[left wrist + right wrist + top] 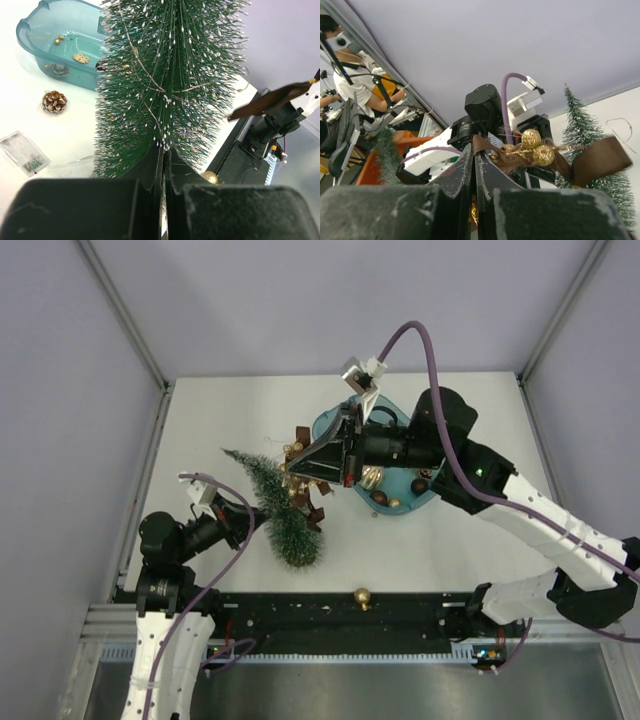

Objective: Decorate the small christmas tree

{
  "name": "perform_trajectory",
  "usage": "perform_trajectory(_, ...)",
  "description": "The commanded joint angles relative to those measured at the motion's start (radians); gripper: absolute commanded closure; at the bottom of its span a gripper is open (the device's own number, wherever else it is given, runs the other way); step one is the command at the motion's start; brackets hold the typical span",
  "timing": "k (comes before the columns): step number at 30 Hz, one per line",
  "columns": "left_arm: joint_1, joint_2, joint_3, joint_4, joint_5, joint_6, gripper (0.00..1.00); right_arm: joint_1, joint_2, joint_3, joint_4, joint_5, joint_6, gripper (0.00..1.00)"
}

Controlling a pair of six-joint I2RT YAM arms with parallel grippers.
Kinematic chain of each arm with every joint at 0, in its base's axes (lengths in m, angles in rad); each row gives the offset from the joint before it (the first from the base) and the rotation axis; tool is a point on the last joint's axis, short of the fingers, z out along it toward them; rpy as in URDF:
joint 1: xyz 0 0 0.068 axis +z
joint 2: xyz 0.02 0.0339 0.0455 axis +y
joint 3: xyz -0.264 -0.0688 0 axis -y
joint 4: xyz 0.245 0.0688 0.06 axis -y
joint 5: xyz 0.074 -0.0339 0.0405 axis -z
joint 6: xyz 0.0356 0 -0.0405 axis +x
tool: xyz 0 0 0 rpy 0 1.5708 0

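Note:
The small christmas tree point(272, 502) leans with its tip toward the far left; frosted green bristles fill the left wrist view point(170, 75). My left gripper point(164, 150) is shut on its lower bristles, coming in from the left point(243, 521). A thin wire light string runs over the branches. My right gripper point(474, 150) is shut on a brown ribbon bow with gold balls point(535, 147). It holds the bow well above the tree's middle point(297, 480). The tree also stands at the right of the right wrist view point(580, 130).
A teal tray point(412, 502) with small gold and brown ornaments lies under the right arm, also in the left wrist view point(35, 30). A pine cone point(54, 101) and a clear battery box point(22, 152) lie on the table. A gold ball point(362, 597) rests on the black front rail.

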Motion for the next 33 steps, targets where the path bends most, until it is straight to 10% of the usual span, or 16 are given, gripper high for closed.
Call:
perform_trajectory(1, -0.001, -0.022, -0.002, 0.068, 0.025, -0.018, 1.00, 0.016, 0.059, 0.010, 0.046, 0.028, -0.028, 1.00)
perform_trajectory(16, -0.001, -0.036, -0.006, 0.072, 0.046, -0.016, 1.00, 0.011, 0.188, 0.027, 0.052, 0.254, -0.180, 0.98)
perform_trajectory(33, -0.001, -0.028, -0.013, 0.089, 0.058, -0.022, 1.00, -0.022, 0.100, -0.128, 0.040, 0.330, -0.239, 0.50)
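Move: The upper part of the tree, where my right hand is taking the garland of gold balls and brown ribbon, lies about 8 cm ahead of that hand, 8 cm to its left and 12 cm below. On the table nearly 50 cm below, the pine cone is some 25 cm ahead and 2 cm to the right, the ornament tray about 29 cm ahead and 21 cm right. From my left hand that upper part is about 12 cm up and 2 cm ahead. I lower my right hand about 12 cm while carrying the garland roughly 10 cm forward and 5 cm left, down to the upper part of the tree. The fingers tip down some 15 degrees and swing clockwise nearly 20; once the first descent slows, they part to about half open, the hand easing forward and then sinking again. My left hand keeps the tree steady. ##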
